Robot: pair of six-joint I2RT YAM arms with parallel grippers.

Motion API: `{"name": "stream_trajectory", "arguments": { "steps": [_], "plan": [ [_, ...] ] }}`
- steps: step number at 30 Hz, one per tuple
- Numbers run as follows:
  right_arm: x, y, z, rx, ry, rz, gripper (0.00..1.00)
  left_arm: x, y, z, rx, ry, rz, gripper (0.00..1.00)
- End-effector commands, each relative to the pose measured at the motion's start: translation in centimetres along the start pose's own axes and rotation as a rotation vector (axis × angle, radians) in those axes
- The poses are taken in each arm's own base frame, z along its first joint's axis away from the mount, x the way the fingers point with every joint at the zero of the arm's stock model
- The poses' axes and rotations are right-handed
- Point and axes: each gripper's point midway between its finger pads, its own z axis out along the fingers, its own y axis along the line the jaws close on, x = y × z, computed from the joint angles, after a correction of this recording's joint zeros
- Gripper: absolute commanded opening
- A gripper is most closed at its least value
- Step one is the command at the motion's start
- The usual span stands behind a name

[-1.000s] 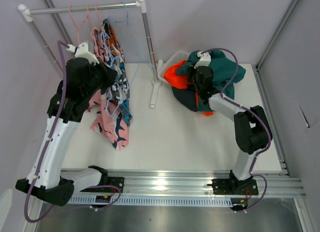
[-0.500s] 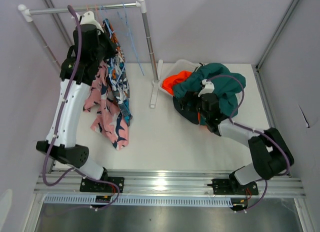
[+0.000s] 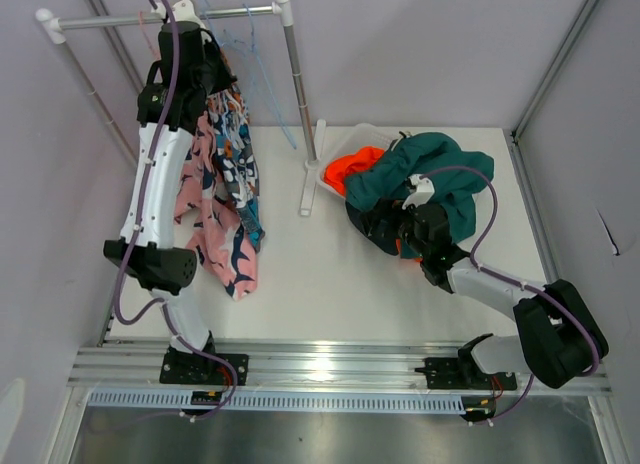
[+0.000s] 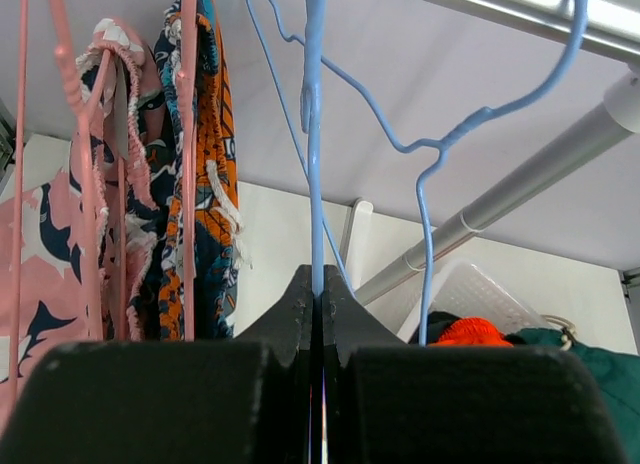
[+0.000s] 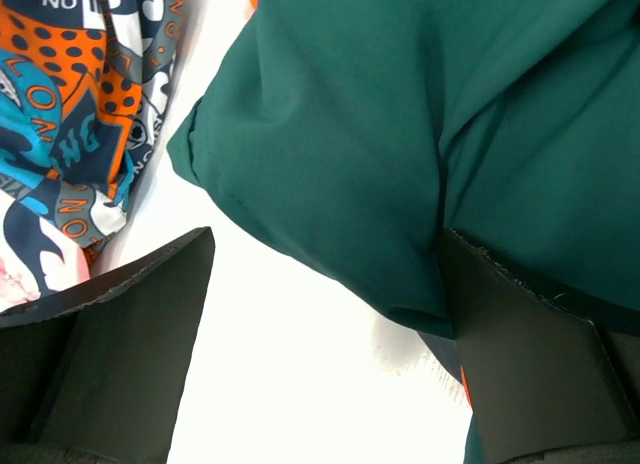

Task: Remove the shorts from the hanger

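My left gripper is raised under the rail and shut on the wire of a bare blue hanger. Left of it hang pink hangers carrying the navy-and-orange print shorts and the pink shark-print shorts. On the right, my right gripper stands open low over the table, at the edge of the teal shorts. Nothing is between its fingers. The teal shorts lie on a pile with orange shorts and plain dark shorts.
The rack's upright post and its foot stand between the hanging clothes and the pile. A white bin sits partly under the pile. A second blue hanger hangs to the right of the held one.
My left arm has risen to the rail, its gripper now on the blue hanger. My right gripper has opened, let go of the teal shorts and drawn back toward the near side.
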Motion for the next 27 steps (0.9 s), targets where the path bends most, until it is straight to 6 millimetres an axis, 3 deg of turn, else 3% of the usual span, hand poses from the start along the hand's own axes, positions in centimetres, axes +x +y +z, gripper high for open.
{"name": "stream_trajectory", "arguments": {
  "steps": [1, 6, 11, 14, 15, 16, 18, 19, 20, 22, 23, 26, 27],
  "plan": [
    [-0.2, 0.8, -0.1, -0.044, -0.006, 0.002, 0.99, -2.6, -0.4, 0.6, 0.035, -0.081, 0.003, 0.00],
    [-0.1, 0.8, -0.1, -0.050, -0.005, 0.004, 0.99, -0.4, -0.7, 3.9, 0.075, -0.020, -0.012, 0.00],
    [0.0, 0.6, 0.0, -0.051, -0.002, 0.012, 0.99, 2.4, -0.7, 4.8, 0.093, 0.060, -0.017, 0.00],
    [0.1, 0.6, 0.1, -0.055, 0.001, 0.024, 0.99, 4.0, -0.6, 4.1, 0.105, 0.113, -0.018, 0.00],
    [0.3, 0.7, 0.1, -0.061, 0.006, 0.028, 0.99, 3.6, -0.7, 3.2, 0.109, 0.107, -0.020, 0.00],
    [0.3, 0.7, 0.1, -0.063, 0.006, 0.031, 0.99, 4.9, -0.3, 3.2, 0.097, 0.139, -0.017, 0.00],
    [0.7, 0.8, 0.1, -0.068, 0.012, 0.038, 0.99, 4.3, -0.8, 1.5, 0.133, 0.132, -0.018, 0.01],
    [0.7, 0.9, 0.1, -0.074, 0.010, 0.037, 0.99, 5.1, -0.6, 1.3, 0.131, 0.156, -0.011, 0.07],
    [0.7, 0.9, 0.0, -0.076, 0.008, 0.039, 0.99, 4.8, -0.7, 0.8, 0.140, 0.150, -0.008, 0.30],
    [0.8, 1.1, -0.1, -0.088, 0.004, 0.041, 0.99, 3.9, -0.9, -0.7, 0.156, 0.132, -0.002, 0.46],
    [0.9, 1.0, -0.2, -0.092, 0.004, 0.043, 0.99, 3.8, -0.9, -1.3, 0.157, 0.132, 0.001, 0.62],
    [1.1, 1.3, -0.2, -0.111, 0.007, 0.044, 0.99, 2.4, -1.3, -3.5, 0.185, 0.105, 0.002, 0.85],
    [1.2, 1.3, -0.3, -0.112, 0.008, 0.044, 1.00, 2.0, -1.5, -4.1, 0.193, 0.097, 0.001, 0.87]
  ]
}}
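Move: The left hand already grips an empty blue hanger. The rail to hook it on runs left to right, about 7 cm ahead of this hand and some 13 cm above. A second empty blue hanger hangs roughly 7 cm to the right and 5 cm ahead; the orange-and-blue printed shorts hang about 5 cm left and 7 cm ahead, their middle 10 cm lower. From the idle right hand, that rail spot is about 22 cm ahead, 31 cm left and 42 cm up. Forward about 4.5 cm and down some 6 cm in one arc, the left hand brings the blue hanger's hook over and onto the rail. It then draws back about 5 cm, the fingers opening wide and letting go of the hanger as it retreats, while the wrist turns some 10 degrees clockwise and tips slightly down. ##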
